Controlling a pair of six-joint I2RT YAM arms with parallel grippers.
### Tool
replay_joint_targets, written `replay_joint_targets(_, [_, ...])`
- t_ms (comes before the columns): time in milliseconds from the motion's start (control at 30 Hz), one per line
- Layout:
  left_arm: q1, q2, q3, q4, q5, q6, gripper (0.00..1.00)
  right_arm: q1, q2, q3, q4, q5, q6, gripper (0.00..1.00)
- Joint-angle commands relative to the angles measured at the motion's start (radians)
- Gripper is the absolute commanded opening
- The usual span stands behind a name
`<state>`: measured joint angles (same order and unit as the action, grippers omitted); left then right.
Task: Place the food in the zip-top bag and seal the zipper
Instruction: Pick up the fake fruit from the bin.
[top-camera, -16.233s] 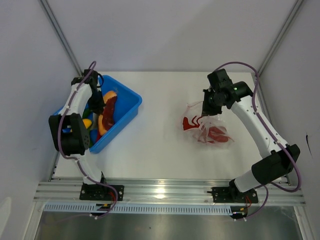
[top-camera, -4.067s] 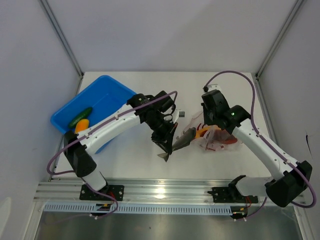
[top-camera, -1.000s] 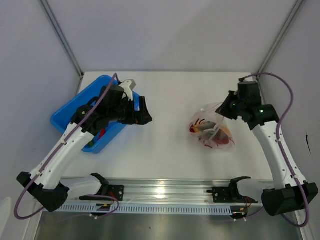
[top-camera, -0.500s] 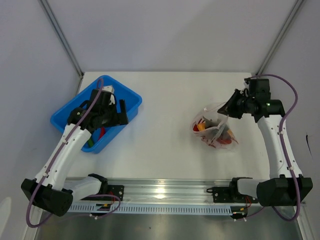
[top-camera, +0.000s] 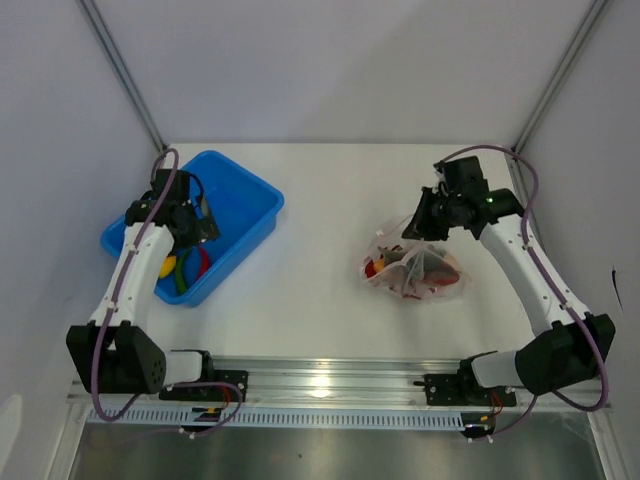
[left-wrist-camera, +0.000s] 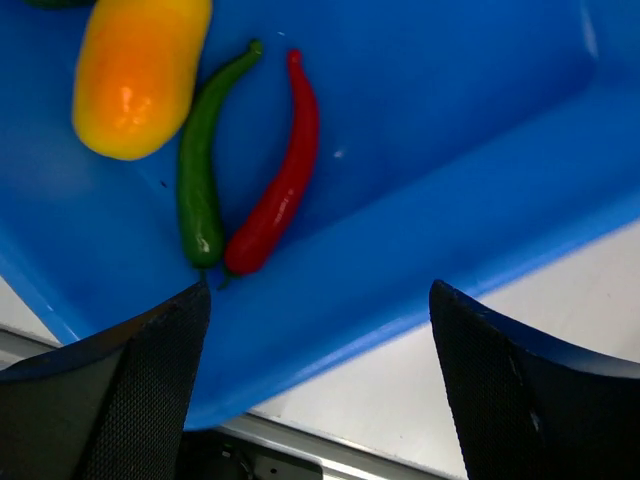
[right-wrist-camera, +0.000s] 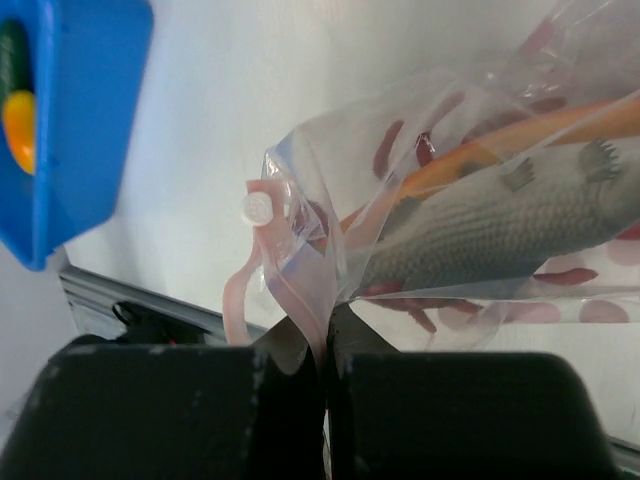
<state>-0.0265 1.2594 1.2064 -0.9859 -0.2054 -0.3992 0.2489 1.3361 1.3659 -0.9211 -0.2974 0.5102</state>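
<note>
The clear zip-top bag (top-camera: 418, 266) lies right of centre on the table. It holds a grey fish (right-wrist-camera: 500, 222) and an orange piece (right-wrist-camera: 470, 160), and has red marks printed on it. My right gripper (top-camera: 414, 229) (right-wrist-camera: 327, 338) is shut on the bag's mouth edge, right by the pink zipper (right-wrist-camera: 236, 290) strip, which curls loose. My left gripper (top-camera: 192, 228) (left-wrist-camera: 315, 390) hangs open over the blue bin, nothing between its fingers. Below it in the bin lie a red chilli (left-wrist-camera: 281, 180), a long green vegetable (left-wrist-camera: 197, 172) and a yellow-orange piece (left-wrist-camera: 136, 75).
The blue bin (top-camera: 256, 214) (left-wrist-camera: 450, 150) stands at the table's left, near the frame post. An aluminium rail (top-camera: 320, 380) runs along the near edge. The bin's corner (right-wrist-camera: 70, 120) shows in the right wrist view.
My left arm has swung back left, to above the food in the bin. My right gripper has dragged the bag's mouth left and down, and the bag has shifted left with it.
</note>
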Motion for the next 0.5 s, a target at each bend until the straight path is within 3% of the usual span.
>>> replay_joint_targets(0, [0.097, 0.07, 0.004, 0.059, -0.064, 0.066, 0.9, 0.067, 0.037, -0.016, 0.045, 0.047, -0.026, 0.0])
replay_joint_targets(333, [0.217, 0.31, 0.028, 0.181, -0.23, 0.194, 0.91, 0.101, 0.126, -0.022, 0.094, 0.007, -0.05, 0.0])
replay_joint_targets(467, [0.249, 0.336, 0.012, 0.257, -0.261, 0.256, 0.91, 0.101, 0.138, -0.03, 0.102, 0.021, -0.084, 0.0])
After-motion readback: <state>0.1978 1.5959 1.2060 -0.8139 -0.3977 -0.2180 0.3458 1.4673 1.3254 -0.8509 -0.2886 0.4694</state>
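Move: Down in the blue bin, the mango lies some 13 cm to the left of the empty, open left hand, about 3 cm farther out and 15 cm below. From that hand at similar depth, the green pepper is about 9 cm left and 1 cm back, the red pepper about 4 cm left and level with it, and the cucumber some 17 cm left and 8 cm ahead. From the right hand, the mango is roughly 58 cm left, 2 cm ahead and 20 cm below. Sweeping about 11 cm left with the fingers still wide open, the left hand passes above the two peppers towards the mango, sinking some 8 cm and easing slightly forward. Its wrist turns about 20 degrees, left side rising and fingers drawing in from their forward slant. The right hand keeps pinching the bag's edge by the zipper and takes it down about 5 cm and 3 cm left. ##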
